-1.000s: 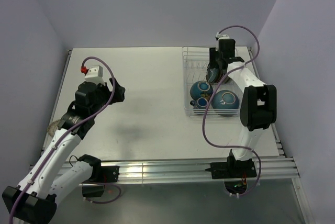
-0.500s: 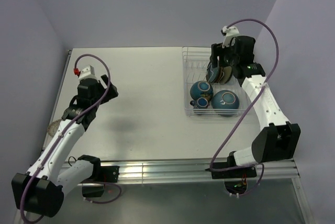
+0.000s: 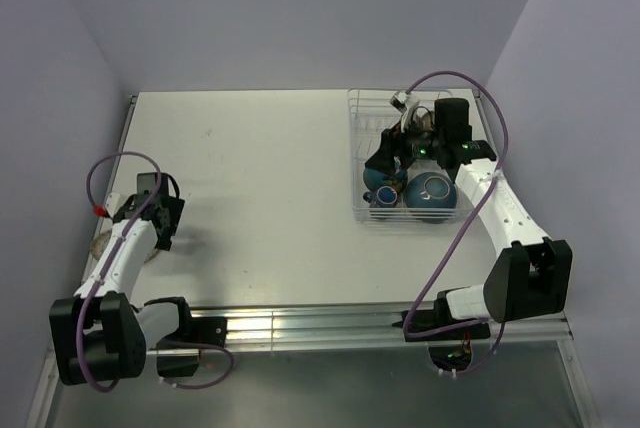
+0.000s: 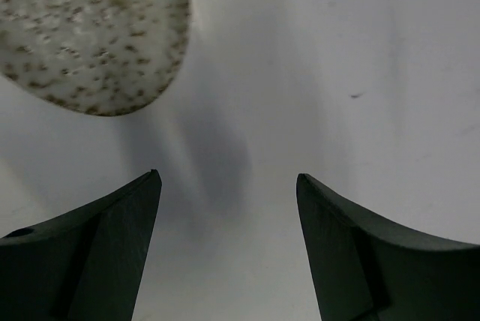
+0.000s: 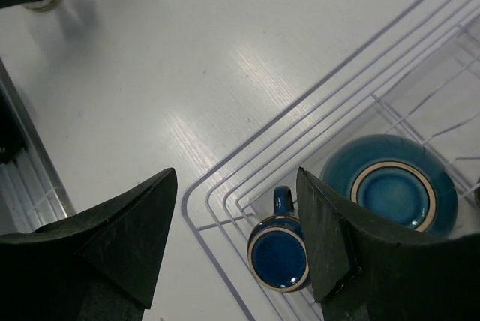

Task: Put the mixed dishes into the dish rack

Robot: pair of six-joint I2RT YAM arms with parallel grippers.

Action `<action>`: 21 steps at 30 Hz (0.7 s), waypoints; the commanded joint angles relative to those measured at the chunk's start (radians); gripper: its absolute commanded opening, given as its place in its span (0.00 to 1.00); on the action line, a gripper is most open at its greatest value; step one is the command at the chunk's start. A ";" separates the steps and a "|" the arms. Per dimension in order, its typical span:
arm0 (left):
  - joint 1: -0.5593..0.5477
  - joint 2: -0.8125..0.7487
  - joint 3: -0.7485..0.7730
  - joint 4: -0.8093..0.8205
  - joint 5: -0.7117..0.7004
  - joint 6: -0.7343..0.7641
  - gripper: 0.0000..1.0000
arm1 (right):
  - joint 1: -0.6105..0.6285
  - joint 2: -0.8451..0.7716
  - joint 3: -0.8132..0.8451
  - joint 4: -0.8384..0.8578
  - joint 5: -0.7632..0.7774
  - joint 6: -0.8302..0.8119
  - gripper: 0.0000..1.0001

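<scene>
The white wire dish rack (image 3: 358, 108) stands at the far right and holds a teal-blue bowl (image 3: 432, 195), a second blue bowl (image 3: 384, 176) and a small blue mug (image 3: 385, 197). My right gripper (image 3: 378, 160) hovers open and empty over the rack's front left corner. The right wrist view shows the mug (image 5: 279, 253) and an upturned bowl (image 5: 390, 186) below the gripper (image 5: 236, 175). A speckled grey plate (image 3: 100, 245) lies at the table's near left edge. My left gripper (image 3: 163, 231) is open beside it, with the plate (image 4: 90, 28) ahead and to the left of the gripper (image 4: 229, 178).
The table's left rail (image 3: 118, 163) runs close to the speckled plate. The right arm's purple cable (image 3: 450, 238) loops over the rack's near side. A metal rail (image 3: 330, 323) runs along the near table edge.
My left arm has swung back and down to the near left, beside the speckled plate. The right gripper has left the upright plates and moved toward the rack's front left corner.
</scene>
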 commanded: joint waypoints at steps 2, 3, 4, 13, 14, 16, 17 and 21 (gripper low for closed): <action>0.024 0.016 -0.041 -0.087 -0.134 -0.209 0.79 | 0.004 -0.008 -0.006 0.011 -0.106 -0.036 0.72; 0.035 0.016 -0.047 -0.093 -0.148 -0.220 0.79 | 0.004 -0.005 -0.006 0.008 -0.106 -0.038 0.72; 0.038 0.010 -0.052 -0.106 -0.158 -0.233 0.79 | 0.002 -0.005 -0.005 0.007 -0.106 -0.044 0.72; 0.201 0.022 -0.066 -0.073 -0.165 -0.158 0.78 | -0.011 0.021 -0.011 0.005 -0.101 -0.053 0.72; 0.210 0.027 -0.063 -0.073 -0.160 -0.161 0.78 | -0.022 0.022 -0.011 0.007 -0.101 -0.052 0.72; 0.236 0.025 -0.061 -0.078 -0.148 -0.161 0.77 | -0.033 0.024 -0.009 0.007 -0.108 -0.049 0.72; 0.247 0.021 -0.070 -0.080 -0.142 -0.168 0.77 | -0.047 0.031 -0.011 0.007 -0.111 -0.049 0.72; 0.354 -0.002 -0.115 -0.037 -0.074 -0.144 0.76 | -0.085 0.047 -0.009 0.007 -0.126 -0.047 0.72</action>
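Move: The speckled plate lies on the table to the left hand's left, about 13 cm over and perhaps 2 cm farther out, some 7 cm below the open fingers. No other dish is left near it. From the right hand, poised over the rack's filled near part, the plate is about 66 cm to the left, roughly 7 cm nearer the base and 22 cm lower. Towards the speckled plate, not yet visibly touching it, the left hand first draws back and left while sinking about 3 cm, then sweeps mainly left just above the table, still easing back, some 10 cm of travel in all. The wrist turns counter-clockwise about 25 degrees, bringing the plate's near edge in line with the gap between fingers that stay wide open. ##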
